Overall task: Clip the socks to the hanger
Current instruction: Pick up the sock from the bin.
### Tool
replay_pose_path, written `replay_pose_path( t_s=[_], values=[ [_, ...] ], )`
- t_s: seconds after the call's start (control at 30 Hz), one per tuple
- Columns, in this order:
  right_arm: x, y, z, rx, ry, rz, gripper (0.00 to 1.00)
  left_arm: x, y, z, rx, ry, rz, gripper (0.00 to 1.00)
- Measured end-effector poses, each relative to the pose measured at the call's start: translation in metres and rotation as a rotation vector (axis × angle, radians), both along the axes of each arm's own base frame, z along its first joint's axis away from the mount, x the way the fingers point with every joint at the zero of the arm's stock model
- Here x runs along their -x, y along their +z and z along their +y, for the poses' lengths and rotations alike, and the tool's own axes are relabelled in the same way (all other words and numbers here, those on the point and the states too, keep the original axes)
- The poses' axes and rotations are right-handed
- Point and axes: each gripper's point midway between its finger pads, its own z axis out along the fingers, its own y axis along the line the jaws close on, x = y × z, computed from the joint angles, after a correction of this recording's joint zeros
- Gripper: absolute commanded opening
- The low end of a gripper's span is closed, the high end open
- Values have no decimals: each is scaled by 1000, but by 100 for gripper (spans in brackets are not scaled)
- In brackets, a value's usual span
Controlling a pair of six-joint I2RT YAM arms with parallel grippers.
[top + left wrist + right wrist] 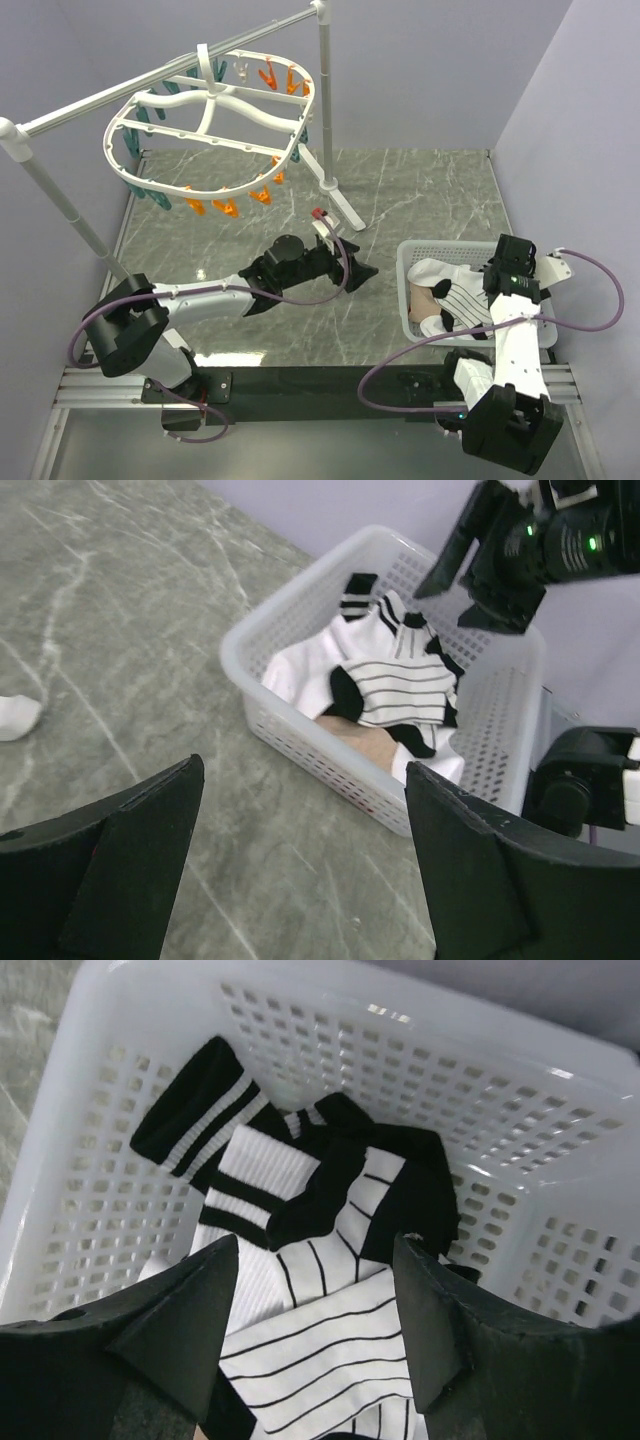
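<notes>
The socks lie heaped in a white lattice basket [408,262] at the right. On top is a thin-striped white sock [330,1360] [405,685], with a black sock [330,1185] and a thick-banded sock [190,1125] behind it. A pinkish-beige sock [422,293] peeks out beneath. My right gripper [315,1260] [488,290] hangs open over the pile, its fingers straddling the thin-striped sock without pinching it. My left gripper [303,780] [352,265] is open and empty, well above the table, facing the basket [300,730]. The hanger [213,90] hangs from the rail at the far left.
A silver rail [150,85] with white joints spans the back left; its upright [325,90] and foot [345,212] stand mid-table. Orange clips [228,208] and teal clips [140,180] line the hanger's rim. Purple walls close in the left, back and right.
</notes>
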Motion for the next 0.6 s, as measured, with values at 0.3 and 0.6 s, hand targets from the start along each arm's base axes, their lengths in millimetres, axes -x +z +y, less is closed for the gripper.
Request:
replay_pose_path(
  t_s=[0.3,0.6],
  values=[
    [-10,-25,-1,-11,52,49,67,-21,2,14,8,41,-3,88],
    [-19,-56,-2,-56,79,156,64,-24,-3,20,2,53,1,88]
  ],
)
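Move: The black-and-white sock to be picked lies in the bin about 7 cm below the right hand, some 3 cm ahead and 3 cm to its right. The black cuff with white bands is about 5 cm beyond that sock and 2 cm farther right; the big striped sock lies roughly 8 cm left and 5 cm back from the hand, and the tan sock 18 cm left, 6 cm back. From the left hand, the sock to be picked is about 37 cm right, 6 cm ahead and 17 cm lower. The right hand sinks steadily into the bin, about 6 cm down with some 2 cm of forward drift, its open fingers tipping about 10 degrees steeper so that they come down either side of the black end of the black-and-white sock, their gap unchanged and no touch to be made out for certain. Meanwhile the left hand, open and empty, eases roughly 3 cm forward and to its left, a little away from the bin. ##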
